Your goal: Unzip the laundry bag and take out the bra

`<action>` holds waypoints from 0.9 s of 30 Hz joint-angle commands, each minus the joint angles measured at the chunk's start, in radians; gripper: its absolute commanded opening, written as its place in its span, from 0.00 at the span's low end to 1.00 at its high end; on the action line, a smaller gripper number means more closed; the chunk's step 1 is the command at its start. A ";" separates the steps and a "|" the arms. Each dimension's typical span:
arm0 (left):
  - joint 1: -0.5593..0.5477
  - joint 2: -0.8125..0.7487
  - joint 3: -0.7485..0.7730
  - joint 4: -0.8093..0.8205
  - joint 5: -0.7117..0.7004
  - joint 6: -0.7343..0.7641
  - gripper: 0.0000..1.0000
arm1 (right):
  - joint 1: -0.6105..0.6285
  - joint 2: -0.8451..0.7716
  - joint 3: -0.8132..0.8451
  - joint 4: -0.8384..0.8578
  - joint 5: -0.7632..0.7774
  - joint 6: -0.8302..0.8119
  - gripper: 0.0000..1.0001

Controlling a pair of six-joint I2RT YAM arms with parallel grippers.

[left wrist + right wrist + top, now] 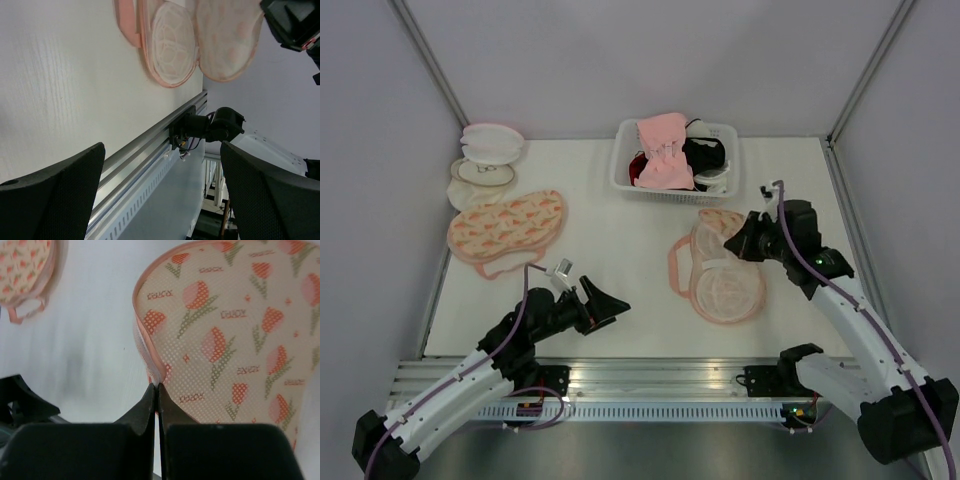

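The laundry bag lies unzipped at the table's centre right, its white mesh lining facing up. My right gripper is shut on the rim of the bag's printed lid, pinching the pink edge at its fingertips and holding the lid raised. The pale pink bra rests on top of the basket at the back. My left gripper hangs open and empty near the table's front edge. In the left wrist view the open bag shows far ahead of the left gripper.
A white basket at the back holds black, red and white garments. A second printed bag lies zipped at the left, with round white-and-pink cases behind it. An aluminium rail runs along the front edge, and walls stand on three sides.
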 commanded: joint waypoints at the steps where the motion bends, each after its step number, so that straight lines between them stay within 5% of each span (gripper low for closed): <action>1: 0.002 -0.013 0.036 -0.026 -0.030 0.020 0.99 | 0.133 0.050 -0.075 0.098 0.018 0.047 0.00; 3: 0.002 -0.013 0.034 -0.028 -0.039 0.020 0.99 | 0.190 0.080 -0.118 0.155 0.063 0.078 0.02; 4: 0.002 -0.012 0.034 -0.028 -0.040 0.020 0.99 | 0.233 0.089 -0.129 0.184 0.078 0.092 0.25; 9: 0.002 -0.007 0.039 -0.029 -0.044 0.020 0.99 | 0.313 0.128 -0.178 0.271 0.063 0.118 0.79; 10: 0.002 -0.004 0.042 -0.028 -0.046 0.020 0.99 | 0.313 0.123 -0.181 0.299 0.054 0.122 0.98; 15: 0.002 0.028 0.053 0.052 -0.030 0.051 1.00 | 0.313 0.033 -0.173 0.327 0.071 0.139 0.98; 18: 0.002 0.080 0.047 0.246 0.010 0.103 1.00 | 0.313 -0.057 -0.121 0.241 0.263 0.139 0.98; 22: 0.002 0.338 0.103 0.400 0.049 0.189 1.00 | 0.312 -0.146 -0.023 0.022 0.506 0.153 0.98; 27: 0.002 0.725 0.217 0.573 0.137 0.209 1.00 | 0.312 -0.194 -0.008 -0.060 0.537 0.152 0.98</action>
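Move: The right gripper is shut on the edge of the laundry bag's raised lid; the middle of the bag lies almost straight below this hand, about 18 cm down. The strap on its left side is some 11 cm to the hand's left, level with it, and the white basket's middle about 27 cm ahead and 12 cm left. From the open left gripper the bag's middle is roughly 15 cm ahead, 24 cm right and 11 cm below. Carry the lid edge over the bag towards its strap side with the right hand, about 8 cm left and as far down, drawing back some 4 cm; open the fingers wide on the way down to let go. Then lift some 12 cm, swinging back right and tipping the fingers up about 20 degrees. Late on, start the open left hand forward and right towards the bag, about 6 cm. ##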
